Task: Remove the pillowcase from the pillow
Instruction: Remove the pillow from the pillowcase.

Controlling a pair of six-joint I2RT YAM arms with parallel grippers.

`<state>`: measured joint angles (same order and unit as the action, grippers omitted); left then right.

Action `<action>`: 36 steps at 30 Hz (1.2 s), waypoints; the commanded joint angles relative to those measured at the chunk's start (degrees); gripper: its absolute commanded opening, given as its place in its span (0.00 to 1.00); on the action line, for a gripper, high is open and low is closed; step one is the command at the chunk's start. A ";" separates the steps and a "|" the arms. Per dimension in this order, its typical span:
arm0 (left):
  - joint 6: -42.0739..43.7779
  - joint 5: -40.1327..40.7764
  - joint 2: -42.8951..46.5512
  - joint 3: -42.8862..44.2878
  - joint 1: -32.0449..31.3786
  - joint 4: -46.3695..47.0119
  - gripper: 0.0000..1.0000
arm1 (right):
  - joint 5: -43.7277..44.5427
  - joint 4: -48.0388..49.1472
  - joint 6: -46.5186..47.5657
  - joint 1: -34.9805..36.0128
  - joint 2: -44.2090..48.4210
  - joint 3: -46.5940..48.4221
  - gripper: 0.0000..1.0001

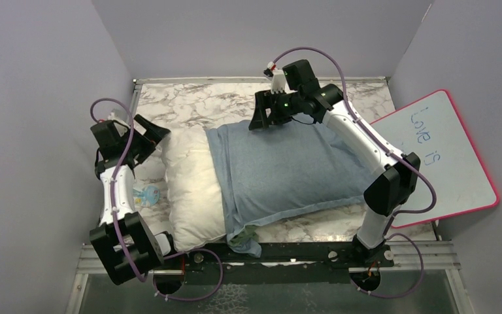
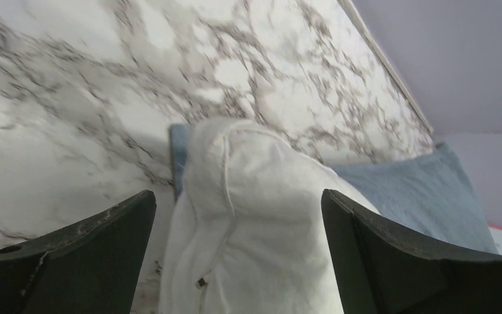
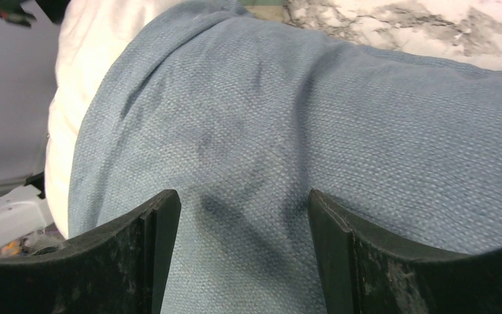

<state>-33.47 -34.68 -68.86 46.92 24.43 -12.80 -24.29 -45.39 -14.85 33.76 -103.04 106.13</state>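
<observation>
The white pillow [image 1: 189, 190] lies across the marble table, its left end bare. The grey-blue pillowcase [image 1: 287, 170] covers the rest, and an olive corner shows at its near edge. My left gripper [image 1: 153, 134] is open beside the pillow's far left corner; in the left wrist view that corner of the pillow [image 2: 255, 216] sits between and beyond the wide fingers of the gripper [image 2: 238, 196], with the pillowcase [image 2: 418, 190] behind it. My right gripper [image 1: 261, 118] hovers open over the far edge of the pillowcase [image 3: 301, 118]. Nothing is between its fingers, and the gripper [image 3: 242, 196] casts shadows on the cloth. The pillow [image 3: 72, 98] shows at the left.
A pink-rimmed whiteboard [image 1: 444, 157] with writing leans at the right, next to the right arm's elbow. Grey walls close in the left, back and right. A small pale blue object [image 1: 147, 194] lies under the left arm. Bare marble table [image 1: 196, 101] shows behind the pillow.
</observation>
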 commanded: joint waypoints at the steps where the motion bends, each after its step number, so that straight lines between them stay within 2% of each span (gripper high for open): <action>1: 4.80 8.72 -0.69 4.05 1.41 -5.39 0.99 | -6.14 1.52 1.36 0.26 1.39 -1.97 0.75; 3: 4.61 2.29 -2.14 1.89 1.41 -2.73 0.99 | -7.26 1.30 1.40 0.28 0.68 -2.17 0.75; 5: 2.36 -5.91 -3.67 -2.20 1.41 3.74 0.99 | -8.34 1.11 1.40 0.26 0.01 -2.21 0.74; 6: -0.28 -11.48 -4.51 -4.98 1.41 9.78 0.99 | -8.66 1.03 1.34 0.30 -0.27 -2.26 0.73; 8: -13.02 -21.63 -6.73 -11.96 1.35 28.33 0.99 | -9.04 0.80 1.39 0.33 -0.54 -2.24 0.73; 9: -16.99 -24.12 -8.14 -14.51 1.29 35.46 0.99 | -9.16 0.70 1.50 0.29 -0.57 -2.37 0.73; 10: -17.89 -25.15 -9.22 -15.47 1.08 37.81 0.99 | -9.25 0.70 1.65 0.28 -0.46 -2.53 0.73; 16: -17.02 -27.55 -10.38 -13.69 -3.00 38.51 0.97 | -10.71 2.58 0.73 0.26 -0.04 -5.01 0.73; 17: -17.24 -27.77 -9.73 -13.22 -3.48 38.54 0.93 | -11.25 2.53 0.63 0.26 -0.28 -5.09 0.73; 19: -18.26 -27.68 -7.90 -12.60 -3.59 38.85 0.76 | -11.15 2.45 0.48 0.33 -0.41 -5.46 0.73; 20: -18.67 -27.69 -6.87 -11.97 -3.64 38.82 0.62 | -10.76 2.49 0.43 0.30 -0.28 -5.62 0.73; 22: -19.79 -28.14 -4.68 -10.33 -3.61 38.82 0.45 | -8.95 2.32 0.39 0.28 -0.08 -5.32 0.72; 25: -20.93 -29.44 -1.88 -6.33 -3.62 38.84 0.06 | -2.72 0.96 1.45 0.34 0.60 -2.30 0.72; 26: -21.01 -29.64 -1.06 -5.10 -3.60 38.77 0.00 | -0.19 1.45 1.78 0.30 1.23 -1.37 0.73; 30: -18.18 -31.26 1.20 -1.18 -3.60 38.43 0.00 | 15.04 9.19 -1.98 0.27 7.54 -1.68 0.77; 31: -16.98 -31.96 1.42 -0.64 -3.61 38.37 0.00 | 15.98 13.81 -1.17 0.29 10.58 -3.98 0.79; 32: -16.22 -32.64 1.52 -0.03 -3.60 38.33 0.00 | 15.25 19.90 1.53 0.33 13.89 -8.54 0.83; 33: -15.57 -33.32 1.72 0.51 -3.62 38.25 0.00 | 15.35 24.59 2.91 0.29 17.04 -12.44 0.94; 34: -14.97 -33.95 1.98 1.11 -3.60 38.25 0.00 | 16.76 26.83 3.08 0.22 18.87 -14.50 0.99; 36: -13.62 -35.18 2.79 2.13 -3.62 38.21 0.00 | 22.08 24.83 4.18 0.17 19.05 -13.02 1.00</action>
<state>-50.85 -63.88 -69.32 44.53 20.40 20.12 -13.61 -30.17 -13.67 33.95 -89.01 93.73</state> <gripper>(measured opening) 0.120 0.987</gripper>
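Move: My left hand, open, hovers beside the bare pillow's far left corner. The corner is roughly 6 cm to my right, about level fore-and-aft, and some 5 cm lower. The pillowcase hem crosses the pillow about 9 cm right of that corner and 2 cm farther out. The blue packet lies about 15 cm back and 4 cm left of my left hand, on the table. From my right hand the corner is around 24 cm left, 1 cm back and 12 cm lower. I drop my left hand some 6 cm and carry it right onto the pillow's corner, rolling its left side down, then close the fingers on the white cloth. Still drifting right, I pull the pinched corner up about 15 cm, tipping the fingertips up and turning clockwise. My right hand eases back 2 cm over the pillowcase, then goes forward and rises about 7 cm, opening fully. ##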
